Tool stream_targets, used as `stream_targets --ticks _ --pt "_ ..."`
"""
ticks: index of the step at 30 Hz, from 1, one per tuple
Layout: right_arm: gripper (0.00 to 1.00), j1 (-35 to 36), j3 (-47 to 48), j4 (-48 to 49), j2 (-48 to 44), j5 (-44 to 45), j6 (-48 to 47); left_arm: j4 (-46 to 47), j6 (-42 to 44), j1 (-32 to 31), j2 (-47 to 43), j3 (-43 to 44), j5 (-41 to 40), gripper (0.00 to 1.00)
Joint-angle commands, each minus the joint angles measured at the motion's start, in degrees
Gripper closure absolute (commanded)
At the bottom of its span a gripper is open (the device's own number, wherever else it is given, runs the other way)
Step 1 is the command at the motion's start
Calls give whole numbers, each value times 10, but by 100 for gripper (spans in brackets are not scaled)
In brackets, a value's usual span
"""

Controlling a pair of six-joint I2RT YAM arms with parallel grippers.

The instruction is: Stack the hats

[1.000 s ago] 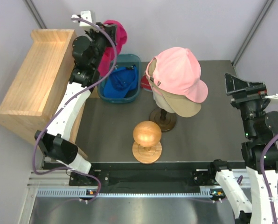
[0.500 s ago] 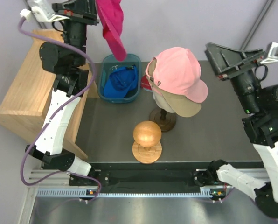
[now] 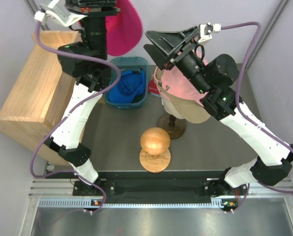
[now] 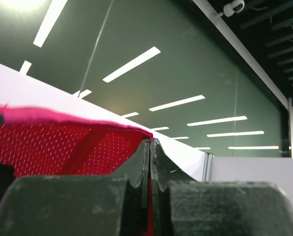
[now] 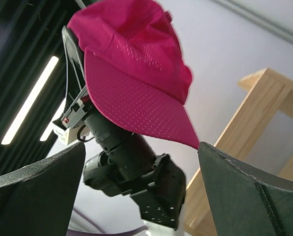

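My left gripper is raised high at the back left and is shut on the magenta hat, which hangs from it; the wrist view shows the jaws pinching magenta cloth. My right gripper is open and empty, raised and pointing at the magenta hat, its brim just above the gap between the fingers. The light pink hat sits over the tan hat on the mannequin stand. The royal blue hat lies in the teal bin.
A wooden ball on a stand is in front of the mannequin base. An open wooden box stands at the left edge. A small red thing lies beside the bin.
The left arm has lifted the magenta hat higher and a little right. The right arm has swung up and left across the table, over the pink hat, its open fingers now facing the magenta hat.
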Motion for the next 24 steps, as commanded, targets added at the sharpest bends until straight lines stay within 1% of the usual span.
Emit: stream_targets --ticks 1,4,6,11,19,24 --pt "4 13 35 104 -1 -2 98 65 34 -22 12 19 25 100" --pt "4 15 14 173 12 -1 160 72 65 -54 13 17 43 100" --pt "4 17 12 198 20 -2 173 72 78 -65 13 15 58 100" --pt "4 17 -3 200 11 18 167 88 93 -82 -4 -20 64 100" --pt "4 17 -24 183 -18 40 147 91 183 -83 33 20 56 100" --pt "4 19 -71 180 -45 54 164 104 210 -83 59 44 48 100"
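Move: The magenta hat hangs in the left fingers, its middle some 4 cm right of that hand, 1 cm back and 6 cm lower. From the open right hand it lies about 5 cm ahead, 6 cm left and 9 cm up. The stacked caps on the head stand sit roughly 4 cm ahead of the right hand, 10 cm to its right and 25 cm down; the blue bin is some 16 cm ahead, 9 cm left and 57 cm below it. Still pinching the magenta hat by its edge, the left hand brings it about 5 cm right and a little back, towards the right hand. The wide-open right hand rises some 5 cm towards the brim and sinks slightly at the end, easing a little right and back, while it turns about 20 degrees so the fingers tip further up; its fingers stay open. ##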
